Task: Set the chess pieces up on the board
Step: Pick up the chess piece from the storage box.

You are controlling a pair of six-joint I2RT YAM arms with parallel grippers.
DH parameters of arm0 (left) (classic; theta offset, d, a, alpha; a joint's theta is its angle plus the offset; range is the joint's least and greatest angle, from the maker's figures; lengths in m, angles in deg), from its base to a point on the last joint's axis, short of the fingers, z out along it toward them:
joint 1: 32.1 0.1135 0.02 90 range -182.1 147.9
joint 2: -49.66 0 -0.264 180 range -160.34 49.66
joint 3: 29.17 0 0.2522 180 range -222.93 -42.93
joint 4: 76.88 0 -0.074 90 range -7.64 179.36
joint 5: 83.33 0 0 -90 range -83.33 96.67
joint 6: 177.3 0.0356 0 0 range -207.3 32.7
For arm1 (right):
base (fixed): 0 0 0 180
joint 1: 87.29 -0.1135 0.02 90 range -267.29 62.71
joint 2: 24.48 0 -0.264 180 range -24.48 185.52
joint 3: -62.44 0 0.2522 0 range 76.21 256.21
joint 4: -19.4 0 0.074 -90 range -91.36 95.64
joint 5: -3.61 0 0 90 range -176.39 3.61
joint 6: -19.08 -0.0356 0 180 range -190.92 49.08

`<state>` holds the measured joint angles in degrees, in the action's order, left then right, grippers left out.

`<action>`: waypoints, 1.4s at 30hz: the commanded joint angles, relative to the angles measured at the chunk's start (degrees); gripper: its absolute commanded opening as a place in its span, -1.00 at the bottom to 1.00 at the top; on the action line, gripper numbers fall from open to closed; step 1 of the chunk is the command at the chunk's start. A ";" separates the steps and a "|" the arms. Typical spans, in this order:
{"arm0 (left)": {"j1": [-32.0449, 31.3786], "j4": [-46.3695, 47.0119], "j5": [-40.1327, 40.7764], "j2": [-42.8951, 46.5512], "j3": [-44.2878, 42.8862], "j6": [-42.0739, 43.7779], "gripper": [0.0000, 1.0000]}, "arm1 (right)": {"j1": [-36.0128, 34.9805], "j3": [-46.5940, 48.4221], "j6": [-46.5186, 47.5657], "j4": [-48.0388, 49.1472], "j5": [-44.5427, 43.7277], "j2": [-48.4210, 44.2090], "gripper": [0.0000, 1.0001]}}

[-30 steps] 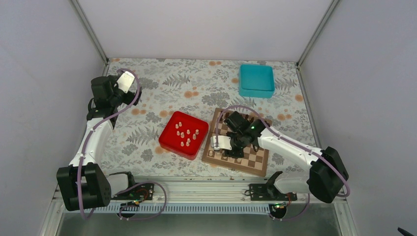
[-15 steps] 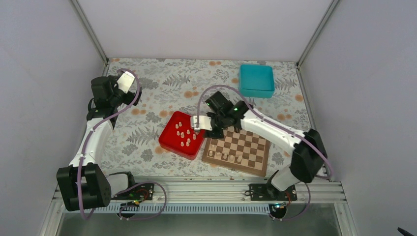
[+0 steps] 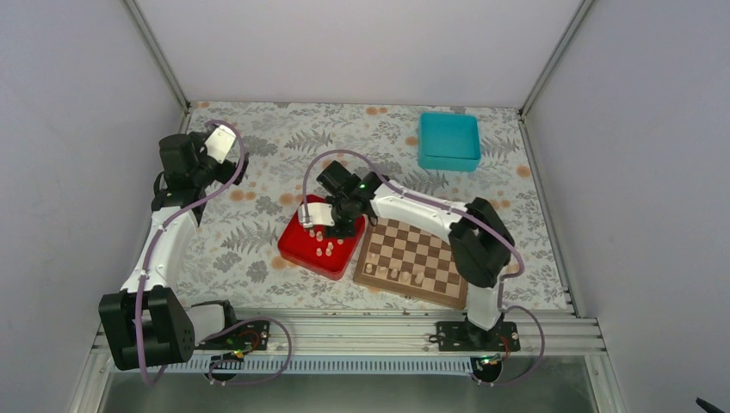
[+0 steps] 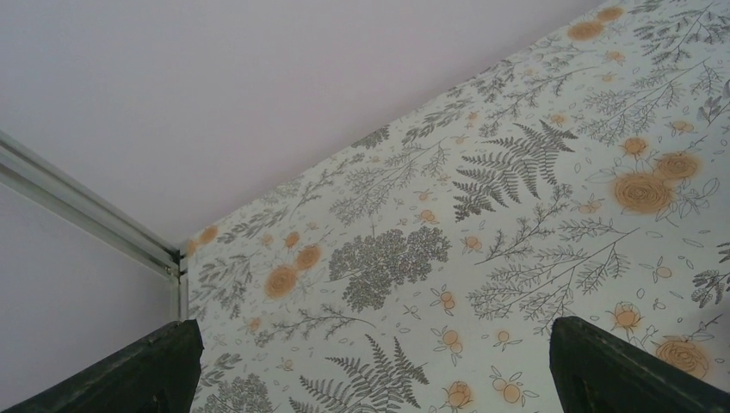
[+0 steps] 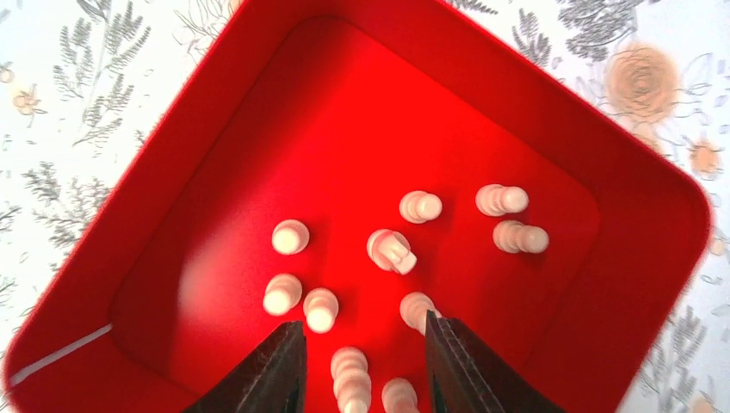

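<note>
The wooden chessboard (image 3: 426, 249) lies right of centre, with several pale chess pieces (image 3: 393, 274) standing along its near rows. More cream pieces (image 3: 326, 249) lie in a red tray (image 3: 295, 250) just left of the board. My right gripper (image 3: 331, 225) hangs above that tray, pointing down. In the right wrist view its jaws (image 5: 363, 325) stand open over the tray's floor, with loose pieces (image 5: 392, 250) scattered below and nothing gripped. Pieces lie under the gap. My left gripper (image 3: 219, 142) is open at the far left, above bare floral cloth (image 4: 413, 258).
A teal box (image 3: 448, 140) sits at the back right. The red tray's walls (image 5: 138, 206) rise around the loose pieces. White enclosure walls and metal posts bound the table on three sides. The left arm stays far from the tray and board.
My right arm has swung left from above the board's near rows to above the red tray, and its jaws have widened slightly. The left arm has not moved.
</note>
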<state>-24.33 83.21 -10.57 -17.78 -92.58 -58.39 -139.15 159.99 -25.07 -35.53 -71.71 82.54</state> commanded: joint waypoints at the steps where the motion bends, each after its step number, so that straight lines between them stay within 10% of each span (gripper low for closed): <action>1: 0.32 -0.07 -1.87 1.08 -0.82 -0.34 1.00 | -1.01 2.96 0.29 1.43 -1.02 4.26 -0.26; 22: 0.32 -0.25 -4.12 2.30 -0.54 -0.63 1.00 | -1.56 3.56 0.84 6.12 -4.36 9.71 -0.25; 29: -2.35 -7.56 -9.77 -1.32 -6.65 3.46 1.00 | 0.21 -3.34 1.22 7.50 -2.76 -3.20 0.25; 42: -26.75 -31.94 -1.17 -16.26 -21.83 18.19 0.93 | 19.98 -10.53 -0.43 6.47 -6.90 -16.60 1.00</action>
<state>-44.67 60.30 -14.48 -31.15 -111.18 -45.34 -125.90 152.45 -23.33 -29.89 -76.48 67.79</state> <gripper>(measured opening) 0.993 0.996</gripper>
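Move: The cross-topped chess piece standing in the red box lies roughly 2 cm ahead, 3 cm left and 7 cm below the right hand. Of its neighbours, one stands about 3 cm right and 1 cm farther out of it, another 2 cm left and 1 cm farther out, a third 3 cm right and 3 cm nearer. From the left hand, the cross-topped piece is some 12 cm back, 25 cm right and 20 cm below. Towards the cross-topped piece in the red box the right hand sinks about 5 cm, easing slightly forward and left, fingers part-open; without closing, it rises again, spreading them fully as it swings up, forward and right over the box's far right side. Late on, the open left hand sweeps some 15 cm right towards the box, turning clockwise and tipping down. ##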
